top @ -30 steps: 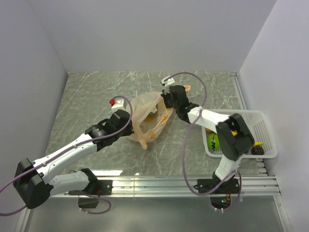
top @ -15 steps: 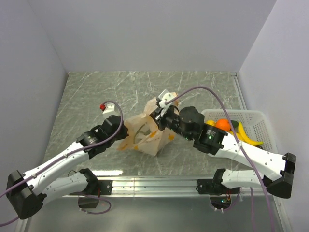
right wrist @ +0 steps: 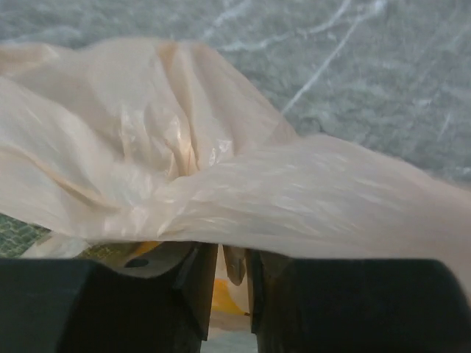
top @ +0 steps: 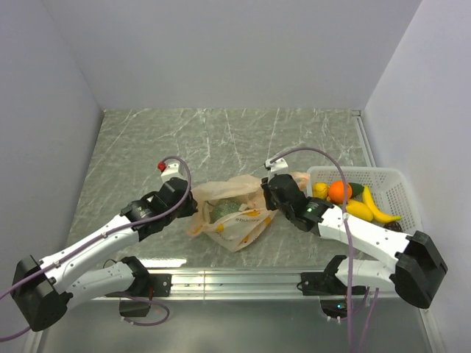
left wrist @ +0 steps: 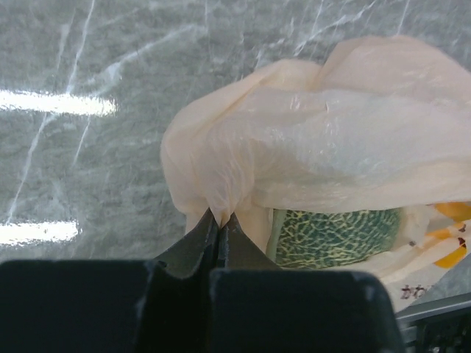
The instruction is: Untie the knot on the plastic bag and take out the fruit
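The pale orange plastic bag (top: pixel 234 218) stands open between my grippers. Its mouth gapes and the netted melon (top: pixel 223 208) shows inside. I see no knot. My left gripper (top: pixel 193 204) is shut on a pinch of the bag's left edge. In the left wrist view the left gripper (left wrist: pixel 221 218) holds the bag film (left wrist: pixel 331 140) just left of the melon (left wrist: pixel 335 237). My right gripper (top: pixel 266 197) is at the bag's right end. In the right wrist view the bag (right wrist: pixel 184 147) drapes over the right gripper (right wrist: pixel 227 257), hiding its tips. Its jaws stand a narrow gap apart with a fold of plastic between them.
A white mesh basket (top: pixel 401 176) stands at the right edge, close to my right arm. It holds an orange (top: pixel 338 191), a lemon (top: pixel 320 190), a banana (top: pixel 377 206) and other fruit. The side walls stand left and right of the marbled table.
The bag was held up and bunched between the grippers; now it is stretched open. My right arm has swung toward the near side of the table. The left gripper keeps its pinch.
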`<state>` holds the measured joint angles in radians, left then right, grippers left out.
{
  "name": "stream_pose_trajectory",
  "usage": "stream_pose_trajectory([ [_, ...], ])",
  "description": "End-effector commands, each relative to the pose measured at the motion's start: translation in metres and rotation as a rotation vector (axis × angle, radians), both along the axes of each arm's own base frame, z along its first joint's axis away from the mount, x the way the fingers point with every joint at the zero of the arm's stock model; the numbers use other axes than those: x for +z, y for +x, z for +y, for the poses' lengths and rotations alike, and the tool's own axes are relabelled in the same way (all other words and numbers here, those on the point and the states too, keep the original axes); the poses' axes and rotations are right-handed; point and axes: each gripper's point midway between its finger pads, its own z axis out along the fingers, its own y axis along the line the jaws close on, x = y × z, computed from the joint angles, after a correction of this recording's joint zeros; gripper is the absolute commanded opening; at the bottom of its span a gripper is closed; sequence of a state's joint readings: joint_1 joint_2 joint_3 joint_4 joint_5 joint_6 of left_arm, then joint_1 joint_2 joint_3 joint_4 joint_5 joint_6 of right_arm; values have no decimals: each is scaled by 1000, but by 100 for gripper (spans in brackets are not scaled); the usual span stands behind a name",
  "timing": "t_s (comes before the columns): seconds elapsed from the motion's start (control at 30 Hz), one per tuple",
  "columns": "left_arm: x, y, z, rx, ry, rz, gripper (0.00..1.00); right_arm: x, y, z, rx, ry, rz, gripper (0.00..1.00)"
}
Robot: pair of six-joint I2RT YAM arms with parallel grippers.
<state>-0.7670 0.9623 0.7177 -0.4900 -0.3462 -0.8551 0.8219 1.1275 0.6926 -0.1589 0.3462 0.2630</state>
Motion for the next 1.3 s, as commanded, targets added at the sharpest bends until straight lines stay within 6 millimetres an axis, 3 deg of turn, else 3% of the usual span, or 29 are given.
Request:
stream_pose_trajectory([
  [0.0,-9,-2,-7,-22,-18,30,1,-14,-8,6,-10,26,83,39],
  [0.03,-10,-2,-9,-24,-18,34,0,-8,-10,6,-1,20,72,52],
  [0.13,-3,3,-13,-23,-33,19,1,33,-20,22,78,23,-19,66],
  [0.17,4,5,-14,-22,-41,5,1,59,-19,29,93,44,-67,66],
  [0.27,14,10,-18,-27,-56,-19,1,109,-38,48,215,90,-154,67],
  [0.4,12,11,-23,-40,-60,-10,1,149,-60,69,321,199,-201,67],
  [0.5,4,8,-25,-46,-64,10,0,160,-73,87,363,279,-202,67],
  [0.67,-8,6,-25,-38,-70,29,1,145,-72,87,310,285,-177,68],
  [0.8,-6,5,-26,-37,-90,23,1,157,-103,113,502,409,-125,68],
  [0.83,-4,6,-26,-37,-95,19,1,148,-106,117,522,404,-100,68],
  [0.93,1,6,-25,-29,-103,9,0,114,-99,116,451,339,-21,67],
  [1.0,7,6,-24,-25,-110,-5,0,105,-99,123,455,342,1,67],
  [1.03,9,6,-23,-23,-115,-10,0,88,-98,125,449,325,20,68],
  [1.1,12,6,-21,-20,-118,-19,0,81,-87,124,390,349,10,70],
  [1.2,18,5,-16,-9,-110,-32,0,47,-66,104,248,275,58,71],
  [1.27,17,4,-10,6,-89,-33,1,48,-54,88,154,219,33,71],
])
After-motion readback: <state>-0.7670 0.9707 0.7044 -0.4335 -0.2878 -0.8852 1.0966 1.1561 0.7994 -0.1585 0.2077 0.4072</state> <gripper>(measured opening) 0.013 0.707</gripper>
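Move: The green netted melon in the open bag lies about 15 cm to the right hand's left, some 6 cm back and 8 cm lower. The bag corner pinched by the left hand is roughly 25 cm to the right hand's left and 4 cm back; the bag's free handle lies about 10 cm to its right and 5 cm ahead. From the left hand, the melon is some 11 cm to the right, about 1 cm back and 7 cm below. Up and over, leftward and back, the right hand leaves the bag's rim: after a slight dip it climbs about 15 cm, its fingers spreading wide early on, then comes down some 12 cm towards the melon in the bag's mouth, turned partly counter-clockwise. The left fingers keep their pinch on the bag corner, the hand shifting only a little. ##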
